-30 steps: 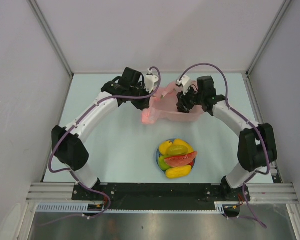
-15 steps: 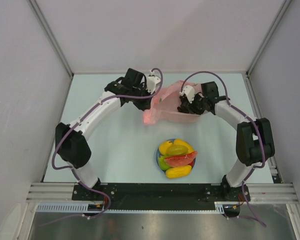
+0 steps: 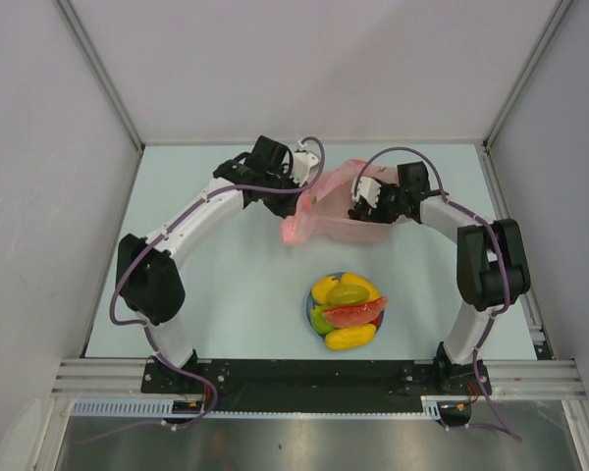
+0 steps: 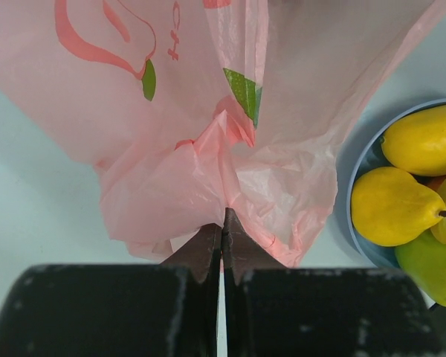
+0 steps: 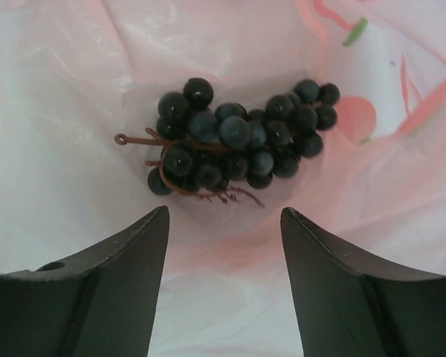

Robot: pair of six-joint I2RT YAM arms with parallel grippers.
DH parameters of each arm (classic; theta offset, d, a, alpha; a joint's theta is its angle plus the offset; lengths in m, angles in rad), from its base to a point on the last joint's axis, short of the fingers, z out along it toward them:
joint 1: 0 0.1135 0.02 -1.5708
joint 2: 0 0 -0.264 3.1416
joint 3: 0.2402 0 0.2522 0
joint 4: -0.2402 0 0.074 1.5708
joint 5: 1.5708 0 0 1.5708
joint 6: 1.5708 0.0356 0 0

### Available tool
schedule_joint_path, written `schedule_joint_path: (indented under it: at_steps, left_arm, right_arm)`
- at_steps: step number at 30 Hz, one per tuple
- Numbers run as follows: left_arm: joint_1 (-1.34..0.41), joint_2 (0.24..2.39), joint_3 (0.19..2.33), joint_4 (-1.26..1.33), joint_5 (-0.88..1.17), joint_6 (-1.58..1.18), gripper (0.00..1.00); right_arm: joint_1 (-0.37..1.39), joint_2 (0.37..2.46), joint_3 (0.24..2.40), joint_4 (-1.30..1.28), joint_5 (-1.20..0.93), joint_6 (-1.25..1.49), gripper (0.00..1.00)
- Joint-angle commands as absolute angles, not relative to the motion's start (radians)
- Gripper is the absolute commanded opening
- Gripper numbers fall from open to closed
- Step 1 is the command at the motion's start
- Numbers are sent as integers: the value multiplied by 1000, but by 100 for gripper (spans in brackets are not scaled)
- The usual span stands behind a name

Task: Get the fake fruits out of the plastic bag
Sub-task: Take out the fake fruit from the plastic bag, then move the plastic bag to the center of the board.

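The pink plastic bag (image 3: 326,208) lies at the back middle of the table. My left gripper (image 4: 223,217) is shut on a bunched fold of the plastic bag (image 4: 208,149) at its left side. My right gripper (image 5: 224,214) reaches into the bag's mouth from the right and is open, with nothing between its fingers. Just beyond its fingertips a dark grape bunch (image 5: 241,140) lies on the bag's inner wall (image 5: 74,111). Several other fake fruits (image 3: 346,309), yellow, green and a red watermelon slice, are piled on the blue plate (image 3: 310,305) nearer the front.
The plate's rim (image 4: 363,160) with yellow pears (image 4: 392,206) shows at the right of the left wrist view. White walls close the table at the back and both sides. Both arms arch inward from their bases at the near edge.
My right gripper has opened wider and pushed further into the bag's mouth. The left arm has shifted slightly right, still holding the bag, and the bag is lifted more.
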State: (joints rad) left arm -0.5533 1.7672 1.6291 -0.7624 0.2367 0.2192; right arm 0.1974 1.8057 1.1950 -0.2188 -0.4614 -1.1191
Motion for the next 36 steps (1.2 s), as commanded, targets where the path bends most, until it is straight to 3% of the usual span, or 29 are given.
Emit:
schedule_joint_path:
  at_steps: [1, 5, 7, 8, 9, 11, 12, 16, 36]
  left_arm:
    - [-566, 1767, 1686, -753, 213, 242, 0]
    - [-574, 1767, 1683, -762, 212, 244, 0]
    - [-581, 1769, 1684, -765, 209, 248, 0]
    - [-583, 1767, 1686, -767, 207, 249, 0]
    - [-586, 1766, 1684, -767, 203, 250, 0]
    - [-592, 1761, 1681, -765, 192, 253, 0]
    - [-592, 1759, 1680, -765, 189, 256, 0]
    - [-594, 1766, 1680, -753, 178, 253, 0]
    - [-513, 2040, 2062, -698, 25, 130, 0]
  right_arm:
    - [213, 1858, 1204, -108, -517, -1207, 67]
    - [232, 1914, 1209, -58, -500, -1233, 66]
    - [235, 1948, 1224, -58, -482, -1242, 59]
    - [236, 1957, 1232, -64, -474, -1249, 54]
    - [239, 1962, 1244, -75, -469, -1252, 39]
    - [232, 1944, 1247, -69, -472, -1244, 28]
    - [226, 1930, 1247, -52, -477, -1223, 16]
    - [203, 1843, 1252, 40, -511, -1100, 1]
    - [230, 1480, 1305, -28, -589, -756, 0]
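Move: The black grapes lie inside the bag under the open right gripper, about 3 cm ahead, 2 cm to its left and 5 cm below. The left gripper's hold on the bag rim is roughly 15 cm left of the right hand, 8 cm nearer the base and 9 cm higher. The fruit bowl sits some 25 cm back and 3 cm left. From the left hand the grapes are about 10 cm forward, 14 cm right and 14 cm below. Sink the right gripper about 4 cm, slightly forward and left, shut its fingers on the grapes' stem, then draw straight up out of the bag some 20 cm, easing back late and tilting the fingers up about 25 degrees. Keep the left gripper clamped on the bag rim and, as the grapes rise, carry it about 8 cm forward, a little right and up. ##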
